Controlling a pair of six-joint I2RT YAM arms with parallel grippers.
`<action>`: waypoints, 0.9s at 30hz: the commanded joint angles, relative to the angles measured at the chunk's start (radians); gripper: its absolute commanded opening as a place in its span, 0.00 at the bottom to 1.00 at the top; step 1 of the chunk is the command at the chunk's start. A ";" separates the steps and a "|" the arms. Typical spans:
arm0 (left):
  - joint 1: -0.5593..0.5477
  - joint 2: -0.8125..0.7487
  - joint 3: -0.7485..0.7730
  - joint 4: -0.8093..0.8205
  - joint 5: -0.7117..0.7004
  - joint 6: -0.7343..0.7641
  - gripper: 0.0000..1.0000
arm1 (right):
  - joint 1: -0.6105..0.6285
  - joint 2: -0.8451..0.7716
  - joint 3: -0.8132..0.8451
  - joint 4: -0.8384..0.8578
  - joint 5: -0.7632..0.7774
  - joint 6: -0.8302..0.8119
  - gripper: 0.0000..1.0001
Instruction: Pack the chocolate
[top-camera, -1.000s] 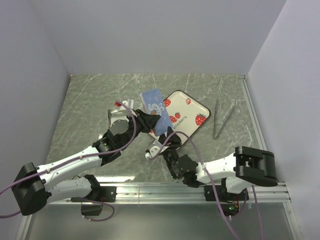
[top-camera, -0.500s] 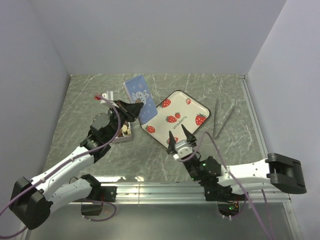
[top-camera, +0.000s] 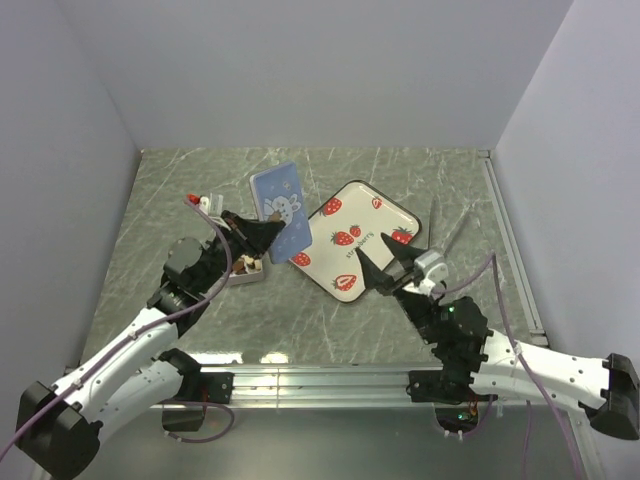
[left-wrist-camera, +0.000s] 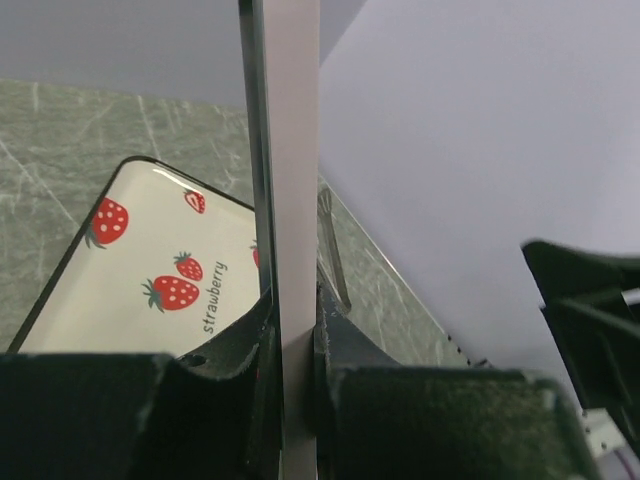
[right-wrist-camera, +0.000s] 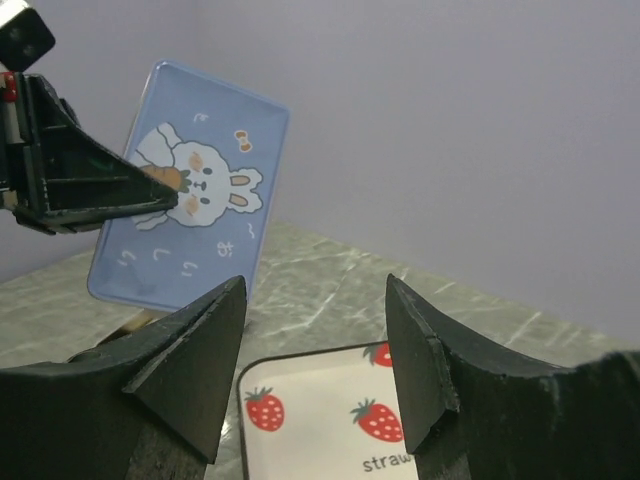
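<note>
The chocolate (top-camera: 247, 264) shows as small brown and cream pieces in a little open tin (top-camera: 250, 274) left of the tray. My left gripper (top-camera: 266, 233) is high above the table, shut on a blue lid with a bunny print (top-camera: 282, 211). The lid stands nearly upright. In the left wrist view the lid (left-wrist-camera: 291, 180) is edge-on, pinched between my left gripper (left-wrist-camera: 290, 322). My right gripper (top-camera: 384, 268) hovers open and holds nothing at the near right corner of the strawberry tray (top-camera: 368, 215). From the right wrist, the lid (right-wrist-camera: 190, 215) rises past my right gripper (right-wrist-camera: 315, 345).
The cream strawberry-print tray (right-wrist-camera: 330, 425) lies flat mid-table with nothing on it. Metal tongs (top-camera: 446, 232) lie to its right, near the right wall. Walls close in the table on the left, back and right. A rail (top-camera: 330, 380) runs along the near edge.
My left gripper carried the blue lid left, off the tray and over the little tin. My right arm swung from the tray's near edge to the right, and its jaws opened wider.
</note>
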 joint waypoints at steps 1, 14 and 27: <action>0.018 -0.031 -0.013 0.042 0.168 0.068 0.01 | -0.106 0.051 0.111 -0.229 -0.212 0.239 0.65; 0.133 0.008 -0.063 0.223 0.550 -0.057 0.01 | -0.295 0.137 0.176 -0.266 -0.652 0.469 0.76; 0.203 -0.051 -0.149 0.308 0.621 -0.177 0.01 | -0.398 0.268 0.224 -0.236 -0.827 0.586 0.90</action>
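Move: Off to the right hand's left, about 16 cm away and some 7 cm farther out, the blue bunny lid stands roughly level with it, still pinched by the left fingers. The strawberry tray is about 15 cm ahead, 2 cm left and 29 cm below that hand. From the left hand, the lid's middle is some 2 cm straight ahead at its height; the open right gripper is 17 cm right and 7 cm back, level; the filled box is 12 cm left, 5 cm ahead and 27 cm down. Closing in on the lid's near right side, the right hand sweeps about 7 cm left and sinks some 5 cm, turning counter-clockwise, tipping its fingers down by over 20 degrees and spreading them wider. The left hand keeps its pinch, draws the lid back 5 to 6 cm, slightly down, and turns it clockwise some 25 degrees. ##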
